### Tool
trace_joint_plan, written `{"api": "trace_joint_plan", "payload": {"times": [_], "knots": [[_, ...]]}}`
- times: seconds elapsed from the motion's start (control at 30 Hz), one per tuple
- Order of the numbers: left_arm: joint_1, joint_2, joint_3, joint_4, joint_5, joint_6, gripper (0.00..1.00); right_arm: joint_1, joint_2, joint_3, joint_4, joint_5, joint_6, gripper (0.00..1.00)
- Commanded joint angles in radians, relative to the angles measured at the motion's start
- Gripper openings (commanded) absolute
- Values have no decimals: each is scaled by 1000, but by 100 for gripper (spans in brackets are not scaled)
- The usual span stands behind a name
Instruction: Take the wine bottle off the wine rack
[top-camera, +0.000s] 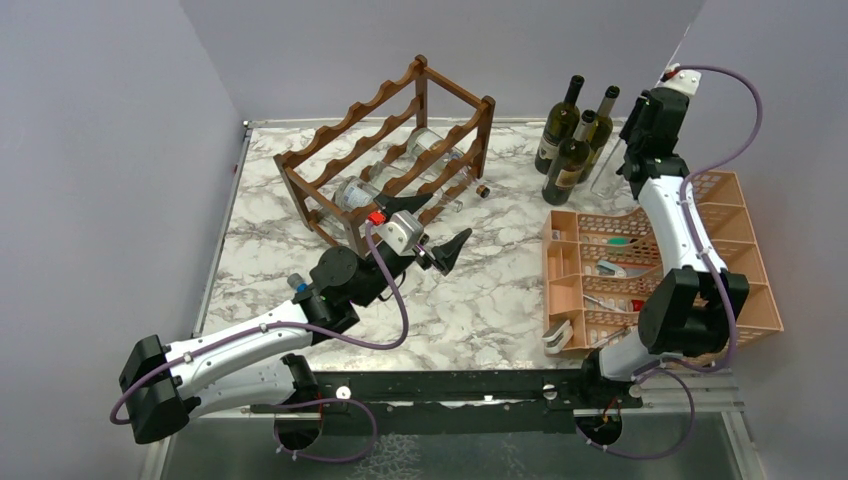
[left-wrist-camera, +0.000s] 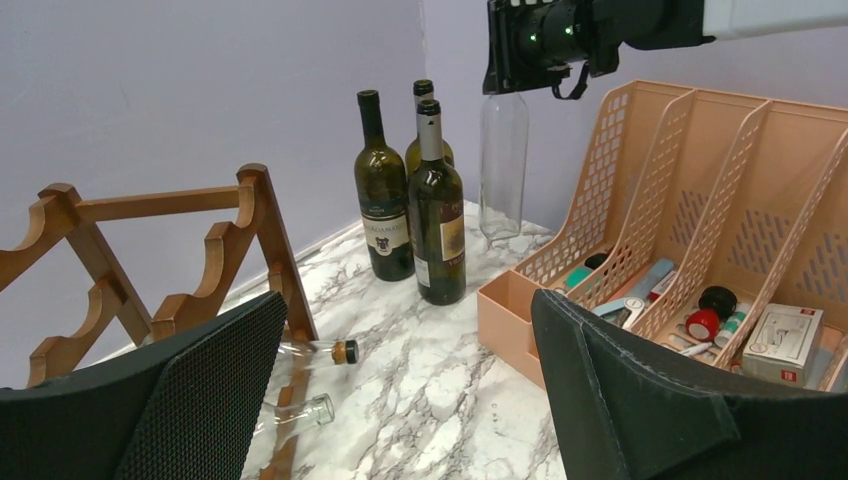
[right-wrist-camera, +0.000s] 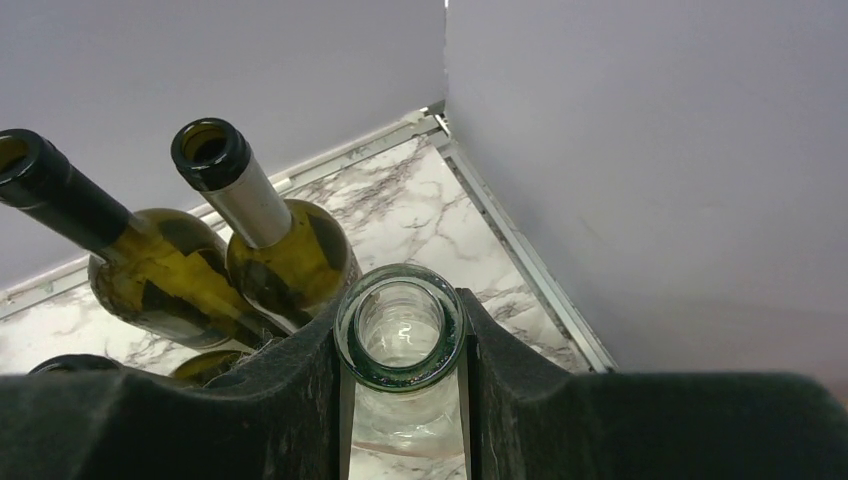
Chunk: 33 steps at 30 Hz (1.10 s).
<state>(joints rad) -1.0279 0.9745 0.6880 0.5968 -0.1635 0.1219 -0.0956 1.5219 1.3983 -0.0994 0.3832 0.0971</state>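
The dark wooden wine rack (top-camera: 330, 150) stands at the back left of the marble table, with clear bottles (top-camera: 355, 190) lying in its lower tier. Two of their necks (left-wrist-camera: 320, 352) poke out past the rack (left-wrist-camera: 255, 235) in the left wrist view. My left gripper (top-camera: 432, 228) hangs open just in front of the rack, nothing between its fingers (left-wrist-camera: 200, 400). At the back right corner, my right gripper (top-camera: 628, 160) is shut on the neck of a clear wine bottle (left-wrist-camera: 503, 165). That bottle stands upright, its open mouth (right-wrist-camera: 400, 325) showing between the pads.
Three dark green bottles (top-camera: 570, 140) stand upright just left of the held bottle. An orange plastic organiser (top-camera: 740, 250) with small items sits on the right. The side wall and table edge (right-wrist-camera: 520, 250) run close behind the right gripper.
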Motion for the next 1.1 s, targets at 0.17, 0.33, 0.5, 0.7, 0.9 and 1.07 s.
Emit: {"api": "trace_joint_plan", "payload": {"times": [0.17,0.33,0.5,0.7,0.9,1.07], "knots": [[-3,-8,-8,16,-22,35,99,-4,26,-23,206,-98,25,6],[-3,-16,-10,16,-32,51,99,-3,36,-106,263,-123,0,6],[-3,-25,-11,16,-37,61,99,-3,61,-131,280,-151,-7,6],[-3,-33,-11,17,-41,73,99,-4,76,-159,316,-199,-10,7],[-3,-37,-12,16,-53,83,99,-3,78,-177,315,-171,-28,12],[-2,-40,-13,17,-50,81,99,-3,73,-208,338,-168,-52,21]]}}
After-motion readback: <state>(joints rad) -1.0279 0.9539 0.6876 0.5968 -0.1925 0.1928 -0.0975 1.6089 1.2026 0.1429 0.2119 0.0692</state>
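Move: The right hand already holds the clear bottle by its neck; the free spot it is bound for is about 3 cm ahead, 2 cm to the left and some 34 cm below on the table. The front dark bottle stands about 2 cm ahead and 9 cm left of the hand, the back-right one 8 ahead and 4 left, the back-left one 9 ahead and 12 left, middles roughly 19 cm below. From the left hand the spot lies some 25 cm ahead, 34 right and 37 below. Downward for the most part, about 8 cm, the right arm brings the clear bottle to the table beside the dark ones. It first eases a couple of centimetres forward, bears left towards the front dark bottle all the while, then sinks and nearly stops. The hand turns some 10 degrees counter-clockwise and keeps its grip on the neck. ##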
